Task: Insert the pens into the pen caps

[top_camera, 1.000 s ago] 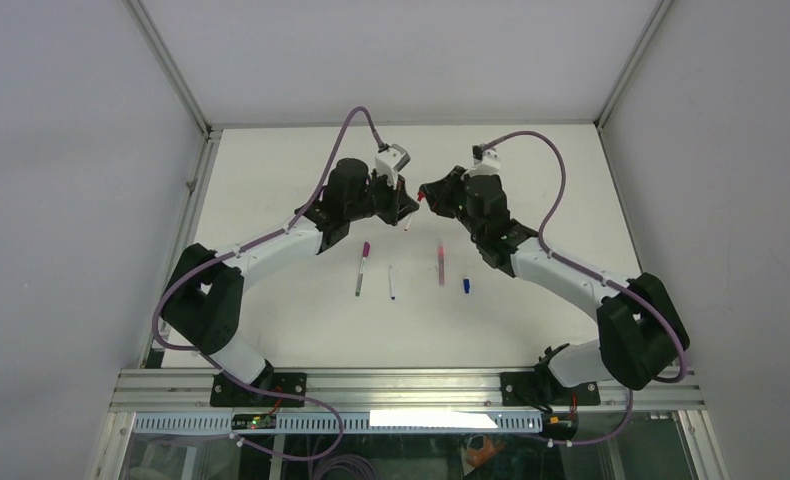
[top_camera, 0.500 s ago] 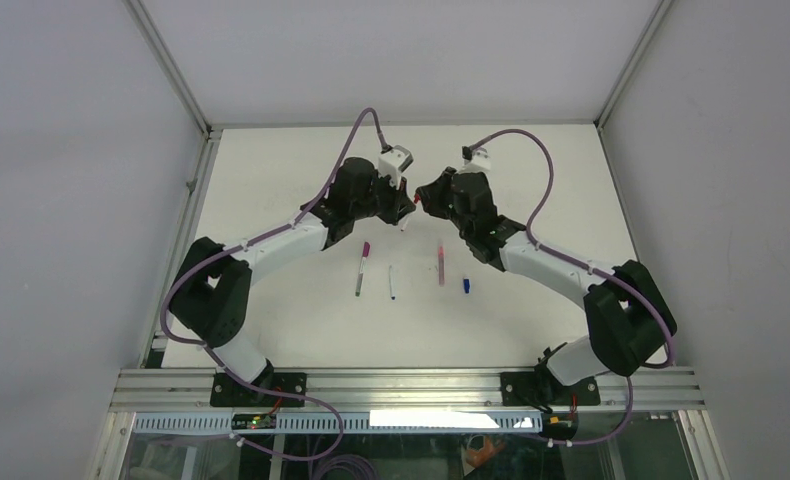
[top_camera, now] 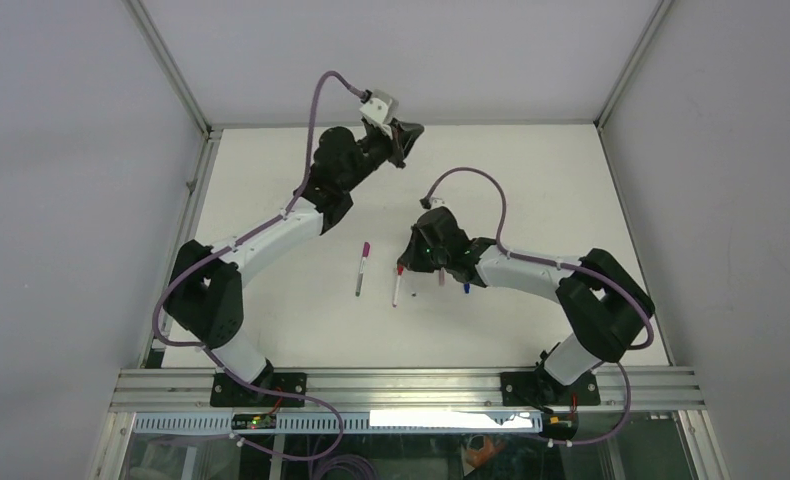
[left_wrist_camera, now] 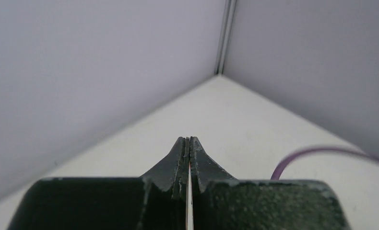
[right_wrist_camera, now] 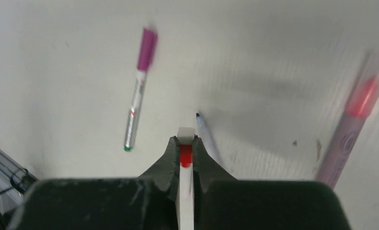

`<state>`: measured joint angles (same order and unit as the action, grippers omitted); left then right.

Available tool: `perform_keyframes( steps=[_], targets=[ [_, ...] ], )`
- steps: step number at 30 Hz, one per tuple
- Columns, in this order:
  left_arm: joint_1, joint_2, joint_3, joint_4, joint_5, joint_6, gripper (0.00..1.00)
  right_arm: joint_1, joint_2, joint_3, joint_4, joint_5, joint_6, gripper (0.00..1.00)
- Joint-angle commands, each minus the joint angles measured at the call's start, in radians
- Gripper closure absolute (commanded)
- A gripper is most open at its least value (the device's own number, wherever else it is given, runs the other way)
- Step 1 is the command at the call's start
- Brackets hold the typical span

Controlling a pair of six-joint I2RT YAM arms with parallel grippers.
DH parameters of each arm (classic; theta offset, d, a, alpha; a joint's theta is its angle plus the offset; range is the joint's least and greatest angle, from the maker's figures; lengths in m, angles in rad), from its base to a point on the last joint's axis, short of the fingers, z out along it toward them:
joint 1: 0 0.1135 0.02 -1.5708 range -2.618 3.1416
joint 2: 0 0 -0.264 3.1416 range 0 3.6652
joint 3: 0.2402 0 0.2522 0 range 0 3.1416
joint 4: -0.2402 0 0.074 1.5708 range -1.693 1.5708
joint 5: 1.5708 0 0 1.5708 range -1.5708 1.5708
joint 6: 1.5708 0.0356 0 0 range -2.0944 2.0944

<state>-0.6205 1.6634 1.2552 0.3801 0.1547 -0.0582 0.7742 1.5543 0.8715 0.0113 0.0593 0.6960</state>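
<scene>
My right gripper is low over the table's middle, shut on a white pen with a red cap. The pen's white end pokes out past the fingertips. Left of it lies a silver pen with a magenta cap. A thin pen with a dark tip lies just right of the fingers. A pink pen lies at the far right, blurred. A blue pen cap sits beside the right arm. My left gripper is shut and empty, raised near the back wall.
The enclosure's walls and a corner post stand close ahead of the left gripper. A purple cable loops at its right. The right forearm stretches low across the table over the pink pen.
The two grippers were together at the table's back middle. The left one has swung up and back, empty. The right one has come down toward the lying pens, holding the red-capped pen.
</scene>
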Motion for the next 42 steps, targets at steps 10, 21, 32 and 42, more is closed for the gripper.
perform_keyframes(
  steps=[10, 21, 32, 42],
  targets=[
    [0.004, -0.110, -0.019, 0.129, -0.101, 0.039, 1.00, 0.007, 0.007, 0.003, -0.117, -0.041, 0.004, 1.00],
    [0.005, -0.408, -0.406, -0.160, -0.071, -0.005, 0.61, -0.109, -0.087, 0.044, -0.065, -0.002, -0.052, 1.00],
    [-0.002, -0.387, -0.523, -0.056, 0.199, -0.211, 0.55, -0.164, -0.127, 0.094, -0.019, -0.026, -0.049, 1.00],
    [-0.025, -0.220, -0.458, -0.021, 0.262, -0.233, 0.54, -0.165, -0.180, 0.093, 0.007, -0.018, -0.056, 1.00]
  ],
)
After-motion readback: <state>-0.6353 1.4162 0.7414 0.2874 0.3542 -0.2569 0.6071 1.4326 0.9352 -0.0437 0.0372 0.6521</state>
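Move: The red pen, its end in the red cap, is in the right fingers and hangs about 3 cm back, 1 cm left and 3 cm below the right hand point. From the shut left hand it is about 16 cm back, 5 cm left and 22 cm below. On the table, some 8 cm below the right hand, the uncapped blue pen is 4 cm ahead and 3 cm right, the pink pen 8 cm ahead and 9 cm right, and the purple-capped pen 7 cm ahead and 8 cm left. The left hand first jumps up about 10 cm, then sweeps down and back towards the red pen, ending 14 cm lower and 13 cm nearer its base than it began, opening to about half and tipping down some 25 degrees until its parted fingertips are close to the pen. The right hand keeps its pinch on the red cap, dips back and down about 3.5 cm each, then rises and carries the red pen forward and to the right, clear of the table, holding it up before the left hand. ##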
